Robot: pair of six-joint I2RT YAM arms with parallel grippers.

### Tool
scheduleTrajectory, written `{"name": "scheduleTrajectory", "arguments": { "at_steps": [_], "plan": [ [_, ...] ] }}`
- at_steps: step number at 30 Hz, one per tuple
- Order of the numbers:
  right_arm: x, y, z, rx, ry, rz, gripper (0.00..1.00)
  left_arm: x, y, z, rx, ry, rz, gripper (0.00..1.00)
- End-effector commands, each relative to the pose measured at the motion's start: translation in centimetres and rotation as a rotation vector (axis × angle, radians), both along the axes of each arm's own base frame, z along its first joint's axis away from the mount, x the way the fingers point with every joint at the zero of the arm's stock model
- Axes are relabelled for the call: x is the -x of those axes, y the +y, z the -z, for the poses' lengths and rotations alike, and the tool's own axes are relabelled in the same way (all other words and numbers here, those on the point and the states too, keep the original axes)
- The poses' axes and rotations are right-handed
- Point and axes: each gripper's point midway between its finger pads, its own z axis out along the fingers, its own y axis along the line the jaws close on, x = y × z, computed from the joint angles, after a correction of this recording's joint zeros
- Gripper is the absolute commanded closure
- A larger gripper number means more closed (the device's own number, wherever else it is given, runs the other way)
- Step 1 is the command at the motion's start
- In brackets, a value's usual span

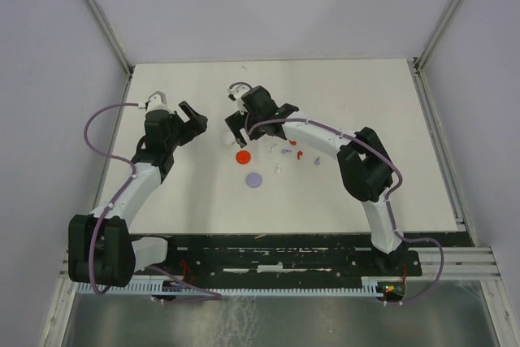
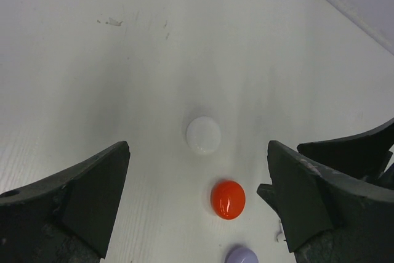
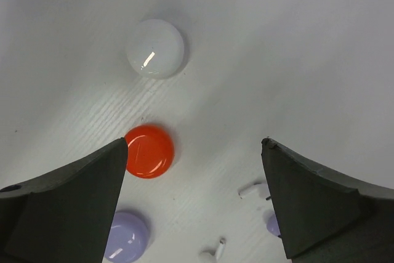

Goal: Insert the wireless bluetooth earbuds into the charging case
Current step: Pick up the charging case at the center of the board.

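Three round closed charging cases lie mid-table: white [image 3: 155, 48], red [image 3: 148, 151] and pale purple [image 3: 126, 235]. In the top view the red case [image 1: 243, 156] and purple case [image 1: 255, 179] show plainly. The tiny earbuds are scattered to their right: a white one [image 3: 252, 189], another white one [image 3: 212, 250], two purple ones [image 3: 273, 223], and two red ones [image 1: 301, 155]. My right gripper [image 3: 194, 146] hangs open above the red case and the earbuds, holding nothing. My left gripper [image 2: 198, 164] is open too, left of the cases, facing the white case [image 2: 203, 135] and red case [image 2: 228, 199].
The white table [image 1: 366, 119] is walled on the left, back and right by pale panels with metal posts. Both arm bases sit on the black rail [image 1: 284, 253] at the near edge. The two grippers stand close together near the cases.
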Motion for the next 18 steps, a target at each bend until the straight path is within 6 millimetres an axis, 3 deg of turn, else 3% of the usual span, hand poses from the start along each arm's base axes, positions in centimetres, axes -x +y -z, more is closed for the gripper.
{"name": "scheduleTrajectory", "arguments": {
  "at_steps": [1,9,18],
  "plan": [
    [-2.1,3.2,-1.8,-0.029,-0.142,-0.055,0.02,0.6,1.3,-1.0,0.000,-0.041,-0.075,0.01],
    [-2.7,6.6,0.7,-0.014,-0.134,-0.113,0.02,1.2,2.3,-1.4,-0.001,-0.058,-0.138,0.00],
    [-2.6,8.4,3.2,-0.015,-0.105,-0.123,0.04,1.8,2.9,-2.1,-0.003,-0.076,-0.166,0.04]
  ]
}}
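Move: The white charging case lies about 5 cm ahead of the right hand, 8 cm to its left and 8 cm below. At that same depth, the red case is roughly 1 cm behind this hand and 4 cm to its left, and the nearest white earbud about 1 cm ahead and 5 cm to its right. From the left hand the white case is some 9 cm ahead, 8 cm to the right and 14 cm down. Towards the white case comes the open right hand, sweeping about 6.5 cm left while sinking nearly 5 cm and edging forward, turning slightly counter-clockwise until the case shows between its spread fingers, still short of them. The left hand, open and empty, draws away some 3 cm left and back, also turning a little counter-clockwise. ##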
